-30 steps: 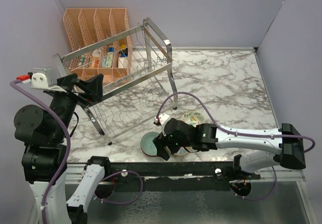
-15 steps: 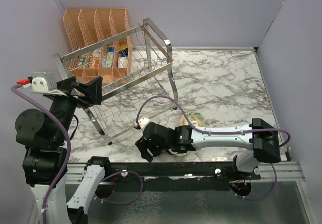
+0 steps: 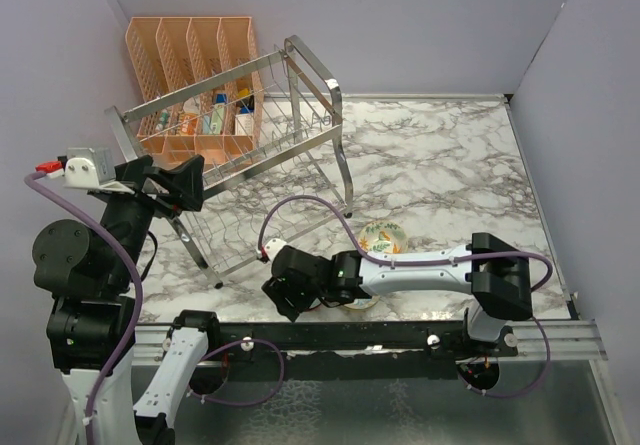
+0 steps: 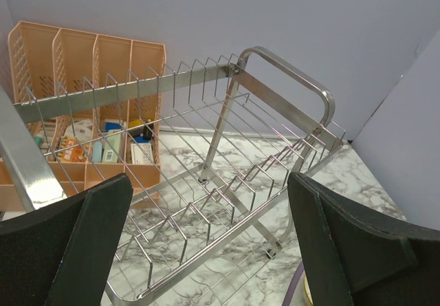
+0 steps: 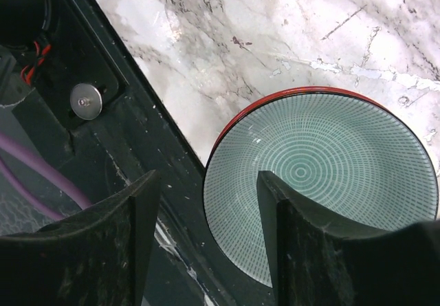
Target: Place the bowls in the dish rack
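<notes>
The pale teal bowl, red-rimmed, sits on the marble at the table's near edge. My right gripper is open and straddles its near rim, one finger over the bowl's inside and the other over the black rail. In the top view the right gripper hides this bowl. One floral bowl stands behind the right arm, and a second shows partly under it. My left gripper is open and empty, held up beside the chrome dish rack, which also shows in the left wrist view.
A peach mesh organiser with small packets stands behind the rack against the back wall. The black mounting rail runs along the table's near edge right next to the teal bowl. A purple cable loops over the marble.
My right gripper has moved left along the near edge and now covers the teal bowl in the top view. The left arm has barely shifted.
</notes>
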Action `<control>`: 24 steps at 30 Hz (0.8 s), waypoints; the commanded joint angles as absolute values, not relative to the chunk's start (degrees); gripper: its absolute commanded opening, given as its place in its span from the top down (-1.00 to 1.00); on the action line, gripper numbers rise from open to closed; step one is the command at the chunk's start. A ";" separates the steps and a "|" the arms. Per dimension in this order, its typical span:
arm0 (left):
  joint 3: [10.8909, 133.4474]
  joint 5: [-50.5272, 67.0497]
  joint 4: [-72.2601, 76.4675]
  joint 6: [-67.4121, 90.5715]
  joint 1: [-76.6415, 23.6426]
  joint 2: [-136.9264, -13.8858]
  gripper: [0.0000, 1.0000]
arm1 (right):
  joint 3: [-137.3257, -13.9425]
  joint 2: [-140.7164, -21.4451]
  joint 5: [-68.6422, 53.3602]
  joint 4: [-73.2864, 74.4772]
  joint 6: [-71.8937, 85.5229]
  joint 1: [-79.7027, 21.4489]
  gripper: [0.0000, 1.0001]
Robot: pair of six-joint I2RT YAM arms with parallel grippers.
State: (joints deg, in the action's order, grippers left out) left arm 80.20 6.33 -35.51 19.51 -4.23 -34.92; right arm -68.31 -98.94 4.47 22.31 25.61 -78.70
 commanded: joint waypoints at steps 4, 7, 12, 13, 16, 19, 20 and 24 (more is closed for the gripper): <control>79.94 5.21 -35.67 18.39 -4.31 -34.03 -0.99 | -70.49 -101.90 4.39 21.76 25.41 -79.01 -0.08; 79.89 5.10 -35.71 18.28 -4.31 -34.00 -0.98 | -70.81 -102.42 4.61 21.95 25.44 -79.03 -0.06; 79.74 5.06 -35.86 18.03 -4.47 -33.80 -0.98 | -71.26 -103.18 5.28 23.00 25.58 -79.03 0.12; 79.72 5.03 -35.86 18.13 -4.48 -33.79 -0.98 | -71.35 -103.24 5.23 23.02 25.60 -79.00 0.16; 79.73 4.92 -35.84 18.12 -4.57 -33.84 -0.98 | -71.26 -103.15 5.26 23.18 25.45 -79.05 0.21; 79.63 5.06 -35.82 18.13 -4.57 -33.72 -0.98 | -71.32 -103.46 5.42 23.62 25.41 -79.02 0.32; 79.57 4.94 -35.83 18.11 -4.57 -33.75 -0.99 | -71.32 -103.49 5.58 23.79 25.40 -79.05 0.35; 79.29 4.72 -35.99 18.03 -4.66 -33.57 -0.98 | -71.33 -103.41 6.31 24.39 25.36 -79.02 0.49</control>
State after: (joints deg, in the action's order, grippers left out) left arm 79.88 5.96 -35.64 18.63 -4.25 -34.37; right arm -69.78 -102.50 4.67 23.27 25.65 -78.70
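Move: The green bowl, stacked on a red-rimmed one, has its centre about 4 cm ahead of the right hand, 3 cm to its right and 3 cm lower. The nearer patterned bowl lies some 15 cm to the hand's right and 5 cm ahead; the farther one is 21 cm right and 13 cm ahead. The rack's nearest foot stands 15 cm left, 5 cm ahead. From the left hand, the green bowl is roughly 14 cm right, 6 cm back and 43 cm below. The right fingers straddle the green bowl's rim on its back-left side, one inside the bowl and one outside. The hand sinks about 2 cm straight down over the rim and then stays there while the fingers close to about half their gap; whether they grip it yet can't be seen. ##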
